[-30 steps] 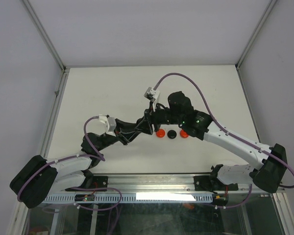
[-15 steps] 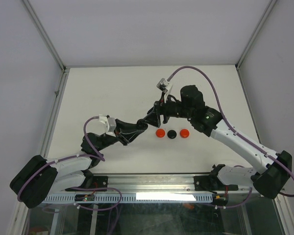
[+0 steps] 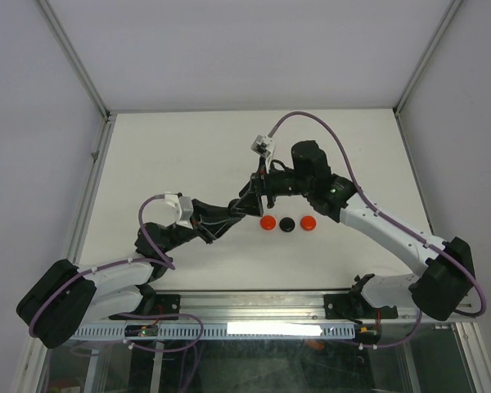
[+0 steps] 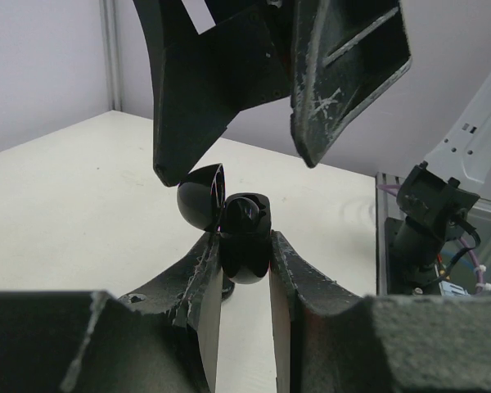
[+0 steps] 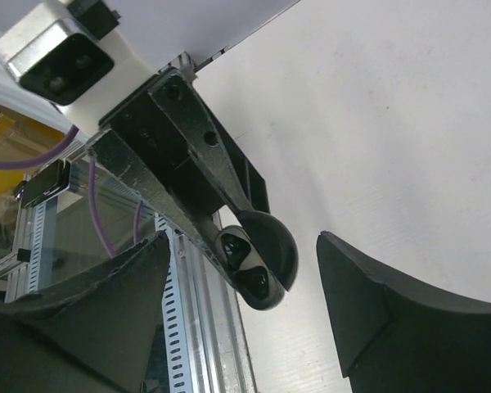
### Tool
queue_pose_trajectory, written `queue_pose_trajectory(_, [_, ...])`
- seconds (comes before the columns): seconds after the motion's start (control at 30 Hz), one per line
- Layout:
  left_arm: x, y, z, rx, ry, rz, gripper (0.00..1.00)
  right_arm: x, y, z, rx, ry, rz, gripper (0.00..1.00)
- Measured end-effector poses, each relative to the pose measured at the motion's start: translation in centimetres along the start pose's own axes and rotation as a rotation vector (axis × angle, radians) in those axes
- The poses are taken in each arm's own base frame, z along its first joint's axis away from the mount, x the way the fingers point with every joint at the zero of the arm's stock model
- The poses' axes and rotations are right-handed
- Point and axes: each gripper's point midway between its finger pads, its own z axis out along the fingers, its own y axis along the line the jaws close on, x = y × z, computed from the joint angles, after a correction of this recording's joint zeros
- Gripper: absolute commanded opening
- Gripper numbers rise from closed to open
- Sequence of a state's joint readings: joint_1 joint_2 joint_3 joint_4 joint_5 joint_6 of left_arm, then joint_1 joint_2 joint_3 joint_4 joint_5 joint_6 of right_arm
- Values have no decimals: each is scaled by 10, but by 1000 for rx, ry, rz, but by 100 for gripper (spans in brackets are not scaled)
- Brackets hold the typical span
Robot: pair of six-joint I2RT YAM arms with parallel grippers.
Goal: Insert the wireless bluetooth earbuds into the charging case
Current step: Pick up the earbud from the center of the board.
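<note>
My left gripper (image 4: 244, 250) is shut on the lower half of a small black charging case (image 4: 244, 237), held above the table with its domed lid (image 4: 198, 196) swung open. In the right wrist view the charging case (image 5: 258, 258) shows two glossy black pieces in its wells; I cannot tell whether they are earbuds. My right gripper (image 5: 241, 246) is open, one finger (image 5: 123, 286) on each side of the case and not touching it. From above, both grippers meet at the case (image 3: 252, 199). No loose earbuds show on the table.
Three round discs lie in a row on the white table just below the grippers: red (image 3: 267, 223), black (image 3: 287, 224) and red (image 3: 308, 222). The table's metal rail (image 3: 229, 329) runs along the near edge, and walls close in the left, right and far sides.
My right gripper's jaws have spread wider and its wrist has shifted slightly beside the case. The left arm and the case have stayed put.
</note>
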State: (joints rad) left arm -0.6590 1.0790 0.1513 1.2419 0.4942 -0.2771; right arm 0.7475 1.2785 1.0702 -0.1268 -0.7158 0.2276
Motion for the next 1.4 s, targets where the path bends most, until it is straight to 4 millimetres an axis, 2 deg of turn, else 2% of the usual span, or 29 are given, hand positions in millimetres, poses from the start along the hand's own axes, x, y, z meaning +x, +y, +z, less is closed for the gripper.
queue_pose_trajectory(0.07, [-1, 7, 0, -40, -8, -2, 0, -1, -9, 0, 18, -3, 9, 75])
queue_pose_trajectory(0.2, [7, 27, -5, -159, 5, -18, 0, 0, -41, 0, 103, -3, 43, 74])
queue_pose_trajectory(0.47, [35, 73, -32, -429, 84, -39, 0, 16, -122, 14, 368, 71, 84, 69])
queue_pose_trajectory(0.53, [38, 83, -40, -491, 100, -39, 0, 23, -143, 17, 441, 105, 93, 67])
queue_pose_trajectory(0.67, [37, 90, -50, -549, 112, -18, 0, 47, -186, 24, 572, 200, 120, 63])
queue_pose_trajectory(0.9, [39, 98, -58, -603, 133, 20, 0, 84, -243, 35, 728, 361, 138, 56])
queue_pose_trajectory(1.1, [46, 102, -63, -622, 168, 34, 0, 99, -271, 42, 804, 448, 118, 48])
queue_pose_trajectory(1.4, [46, 104, -65, -638, 172, 43, 0, 108, -278, 58, 816, 534, 84, 43])
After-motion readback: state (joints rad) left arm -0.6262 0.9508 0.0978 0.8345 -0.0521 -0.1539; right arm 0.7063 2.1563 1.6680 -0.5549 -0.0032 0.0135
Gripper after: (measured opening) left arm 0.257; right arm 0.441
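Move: The last black earbud lies on the board, from the empty right hand some 21 cm ahead, 1 cm to the right and about 27 cm down. The left red disc lies about 10 cm nearer the base than the earbud and 5 cm to its right, with the black disc level with that red one, about 6 cm farther right. The open black case in the left hand is roughly 3 cm left of the right hand, level fore and aft, and 4 cm below. From the left hand the earbud is about 21 cm ahead, 3 cm right and 22 cm down. The empty right hand leaves the held case and swoops down and forward, roughly 23 cm down and 19 cm out, swinging clockwise and tipping its fingers from sideways to steeply downward while they close part-way, and slows with the tips straddling the line to the black earbud, a few centimetres above it and not touching. Meanwhile the left hand keeps its hold on the open case and draws it clear to the left, forward and down, about 8 cm each way, turning it counter-clockwise. ##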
